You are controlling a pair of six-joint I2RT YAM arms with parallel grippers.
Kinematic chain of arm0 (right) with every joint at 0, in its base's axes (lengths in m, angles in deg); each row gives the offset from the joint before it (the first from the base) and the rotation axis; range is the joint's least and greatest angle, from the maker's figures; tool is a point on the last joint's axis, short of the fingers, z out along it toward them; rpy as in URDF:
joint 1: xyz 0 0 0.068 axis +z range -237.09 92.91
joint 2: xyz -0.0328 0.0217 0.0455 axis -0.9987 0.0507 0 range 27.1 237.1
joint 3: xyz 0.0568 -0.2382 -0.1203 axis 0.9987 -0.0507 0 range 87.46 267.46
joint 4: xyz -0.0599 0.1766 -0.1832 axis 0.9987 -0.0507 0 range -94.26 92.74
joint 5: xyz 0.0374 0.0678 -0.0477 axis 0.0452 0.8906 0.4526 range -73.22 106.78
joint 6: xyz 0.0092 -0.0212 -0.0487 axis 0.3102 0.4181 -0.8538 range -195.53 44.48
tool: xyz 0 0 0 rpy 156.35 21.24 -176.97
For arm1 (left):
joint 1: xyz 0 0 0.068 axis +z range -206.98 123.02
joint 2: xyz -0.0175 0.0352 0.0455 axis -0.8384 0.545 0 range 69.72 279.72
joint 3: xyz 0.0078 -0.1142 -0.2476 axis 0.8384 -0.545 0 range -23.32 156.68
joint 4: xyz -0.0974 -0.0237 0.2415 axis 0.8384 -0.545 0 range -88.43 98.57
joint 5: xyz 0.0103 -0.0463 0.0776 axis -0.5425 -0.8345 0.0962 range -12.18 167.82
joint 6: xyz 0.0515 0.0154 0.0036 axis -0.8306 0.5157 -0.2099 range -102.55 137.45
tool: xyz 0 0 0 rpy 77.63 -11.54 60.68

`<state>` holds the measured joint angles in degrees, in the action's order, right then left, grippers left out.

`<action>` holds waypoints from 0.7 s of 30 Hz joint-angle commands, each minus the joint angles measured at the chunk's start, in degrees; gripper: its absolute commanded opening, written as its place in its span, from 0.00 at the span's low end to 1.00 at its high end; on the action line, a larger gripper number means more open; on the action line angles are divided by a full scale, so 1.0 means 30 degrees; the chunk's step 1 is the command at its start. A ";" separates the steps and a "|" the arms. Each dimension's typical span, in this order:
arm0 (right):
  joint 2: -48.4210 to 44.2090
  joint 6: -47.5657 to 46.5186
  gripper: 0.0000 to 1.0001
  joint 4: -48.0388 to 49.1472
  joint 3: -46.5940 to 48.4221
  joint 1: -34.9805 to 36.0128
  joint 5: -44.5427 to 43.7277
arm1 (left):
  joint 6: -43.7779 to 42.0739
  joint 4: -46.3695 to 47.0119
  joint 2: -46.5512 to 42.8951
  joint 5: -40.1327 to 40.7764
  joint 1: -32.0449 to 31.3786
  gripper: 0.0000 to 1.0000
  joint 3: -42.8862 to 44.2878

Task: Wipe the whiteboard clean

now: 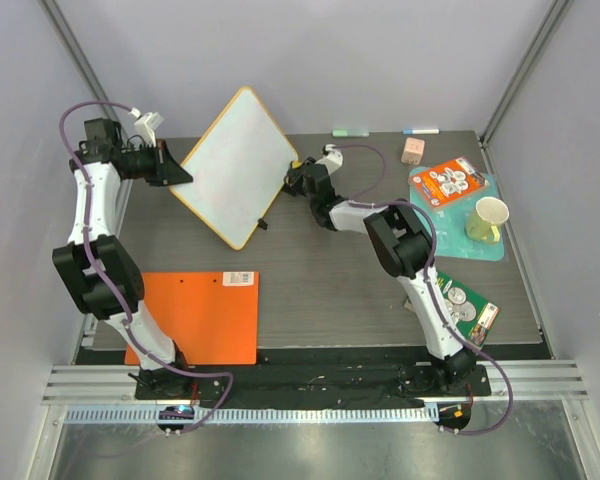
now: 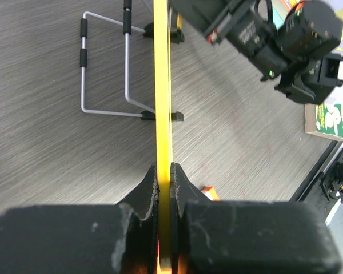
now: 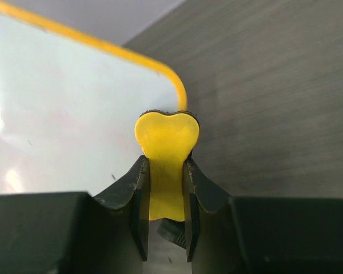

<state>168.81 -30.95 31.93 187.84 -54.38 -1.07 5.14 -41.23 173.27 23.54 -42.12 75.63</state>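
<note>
The whiteboard point(image 1: 235, 165) stands tilted up at the back middle of the table, white with a yellow rim. My left gripper point(image 1: 175, 172) is shut on its left edge; in the left wrist view the yellow rim point(image 2: 162, 85) runs straight between the pinched jaws of that gripper point(image 2: 163, 177). My right gripper point(image 1: 292, 178) is at the board's right corner, shut on a yellow eraser point(image 3: 166, 137). The eraser's head presses on the board's face point(image 3: 63, 114) just under the curved rim. Faint pink marks show on the white face.
A wire stand point(image 2: 106, 68) hangs off the board's back. An orange sheet point(image 1: 195, 315) lies front left. At the right are a teal tray point(image 1: 460, 215) with a yellow cup point(image 1: 490, 218), an orange packet point(image 1: 452, 182) and a pink block point(image 1: 412, 150). Two markers point(image 1: 351, 132) lie at the back edge.
</note>
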 commanded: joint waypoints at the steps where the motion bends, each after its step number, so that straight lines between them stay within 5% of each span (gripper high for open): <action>1: -0.3284 -0.0355 0.01 0.1369 -0.3423 0.0669 0.0151 | -0.0847 -0.1097 -0.0414 -0.1624 -0.0819 0.00 0.0324; 12: -1.1485 -0.2963 0.01 0.0526 -1.1712 0.0552 -0.1552 | 0.0385 -0.1270 0.0553 -0.1887 -0.0820 0.00 0.2228; 21: -1.4159 -0.3024 0.01 -0.3922 -1.5554 0.0669 -0.0701 | 0.0268 -0.1592 0.1019 -0.1857 -0.0820 0.00 0.2404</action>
<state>128.92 -38.79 28.47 145.21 -52.90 -3.60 6.10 -45.12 175.63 21.57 -44.27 79.96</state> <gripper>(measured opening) 0.276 0.036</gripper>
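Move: At the whiteboard's far right corner, the right hand holds the eraser; the board's middle lies about 15 cm to its left, 8 cm back and 7 cm higher. The board's near stand clip is roughly 16 cm back, 8 cm left and 7 cm below, the green marker some 18 cm ahead, 15 cm right and 7 cm below. From the left hand, pinching the raised left edge, the board's middle is about 15 cm right, 8 cm ahead and 8 cm lower. Sweeping off the whiteboard's far right corner, the right hand brings the still-gripped eraser about 15 cm back and 9 cm right over open table, dipping a centimetre, rising well clear, then starting to sink again near the end, some 5 cm above its starting height. The left hand keeps its pinch on the board's edge and drifts some 2 cm right, rising slightly. ##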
